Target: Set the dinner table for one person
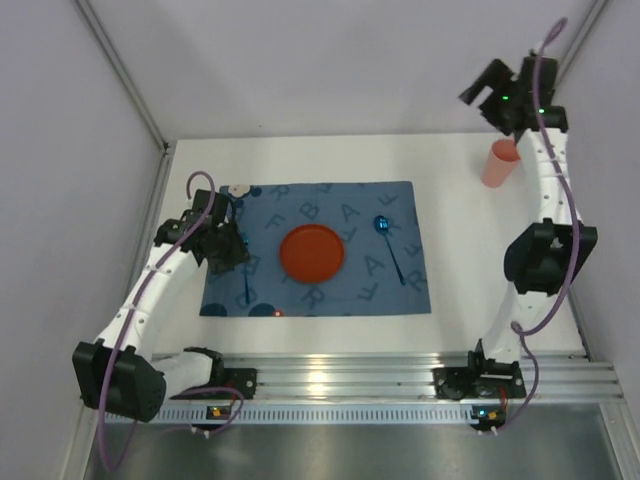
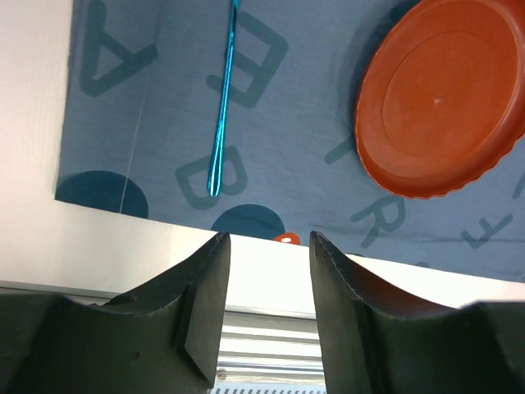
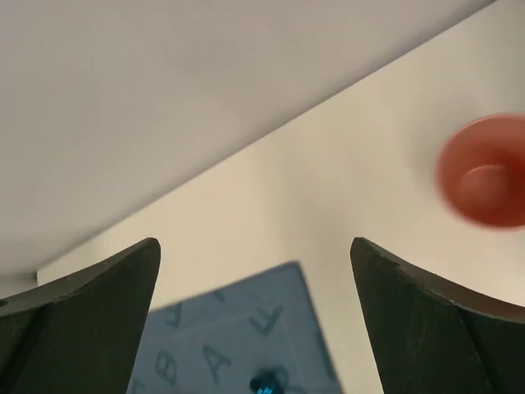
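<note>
The white dinner table [image 1: 460, 230] carries a blue letter-printed placemat [image 1: 315, 262] with an orange-red plate [image 1: 311, 252] in its middle. A blue spoon [image 1: 388, 245] lies right of the plate. A thin blue utensil [image 1: 246, 285] lies left of it, its handle [image 2: 221, 123] in the left wrist view beside the plate [image 2: 443, 98]. My left gripper [image 1: 228, 250] hovers over the placemat's left part, its jaws [image 2: 267, 242] open and empty. A pink cup [image 1: 500, 163] stands upright at the back right. My right gripper [image 1: 483, 92] hangs high above the cup [image 3: 484, 168], jaws [image 3: 255, 246] open wide and empty.
An aluminium rail [image 1: 340, 380] runs along the near edge between the arm bases. Grey walls close in the back and both sides. A small orange spot [image 2: 285, 238] sits at the placemat's near edge. The right arm's elbow [image 1: 545, 255] stands over the table's right side.
</note>
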`<state>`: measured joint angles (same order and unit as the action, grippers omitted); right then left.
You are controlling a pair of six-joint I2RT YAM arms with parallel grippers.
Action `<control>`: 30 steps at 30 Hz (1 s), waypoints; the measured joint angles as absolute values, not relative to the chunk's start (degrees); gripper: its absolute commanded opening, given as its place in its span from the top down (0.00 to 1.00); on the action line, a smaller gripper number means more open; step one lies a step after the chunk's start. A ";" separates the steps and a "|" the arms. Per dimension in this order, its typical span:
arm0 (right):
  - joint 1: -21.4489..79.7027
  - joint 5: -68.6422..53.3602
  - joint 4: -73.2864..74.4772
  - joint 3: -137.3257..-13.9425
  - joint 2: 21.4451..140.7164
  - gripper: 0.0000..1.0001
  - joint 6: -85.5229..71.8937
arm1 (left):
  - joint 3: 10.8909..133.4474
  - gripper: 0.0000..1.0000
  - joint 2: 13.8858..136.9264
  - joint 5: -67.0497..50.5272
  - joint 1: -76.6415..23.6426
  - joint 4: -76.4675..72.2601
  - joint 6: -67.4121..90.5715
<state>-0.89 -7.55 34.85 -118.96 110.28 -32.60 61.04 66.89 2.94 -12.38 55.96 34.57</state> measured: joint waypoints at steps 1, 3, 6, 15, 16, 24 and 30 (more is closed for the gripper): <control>-5.23 -7.62 35.18 -120.44 111.68 0.01 -32.51 | 61.04 0.51 67.51 2.57 -12.38 55.79 34.81; -11.07 -8.75 35.53 -124.75 116.16 0.03 -32.84 | 61.04 0.51 68.40 2.28 -12.38 55.55 35.33; -15.57 -12.53 36.05 -132.05 125.51 0.03 -33.87 | 61.04 0.52 68.82 2.20 -12.38 55.37 36.10; -16.14 -20.10 37.54 -135.61 138.45 0.02 -35.55 | 61.04 0.52 69.45 2.48 -12.38 54.94 39.55; -15.97 -20.21 37.52 -135.31 138.45 0.04 -35.55 | 60.99 0.52 69.45 2.52 -12.38 54.85 39.88; -15.00 -14.46 42.39 -135.24 138.52 0.51 -31.55 | 60.31 0.54 69.89 2.87 -12.38 54.33 41.25; -13.65 -6.59 46.22 -134.78 137.43 1.00 -25.43 | 60.31 0.54 71.20 2.90 -12.38 54.06 40.82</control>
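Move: The pink cup stands about 16 cm to the right of the right hand, only a centimetre or two farther out, its middle some 23 cm below. The placemat's far right corner lies about 8 cm left of that hand and level with it; the spoon is roughly 21 cm back and 16 cm left, the plate 22 cm back and 37 cm left, all down on the table. From the left hand the cup is about 32 cm ahead and 65 cm right. The pink cup gets pinched by the left side of its rim: the right hand, fingers wide open, sweeps right and forward over it, then drops, some 19 cm lower and 14 cm farther right in all. The wrist tips down about 20 degrees, the hand draws back some 3 cm, and the fingers shut on the wall. ##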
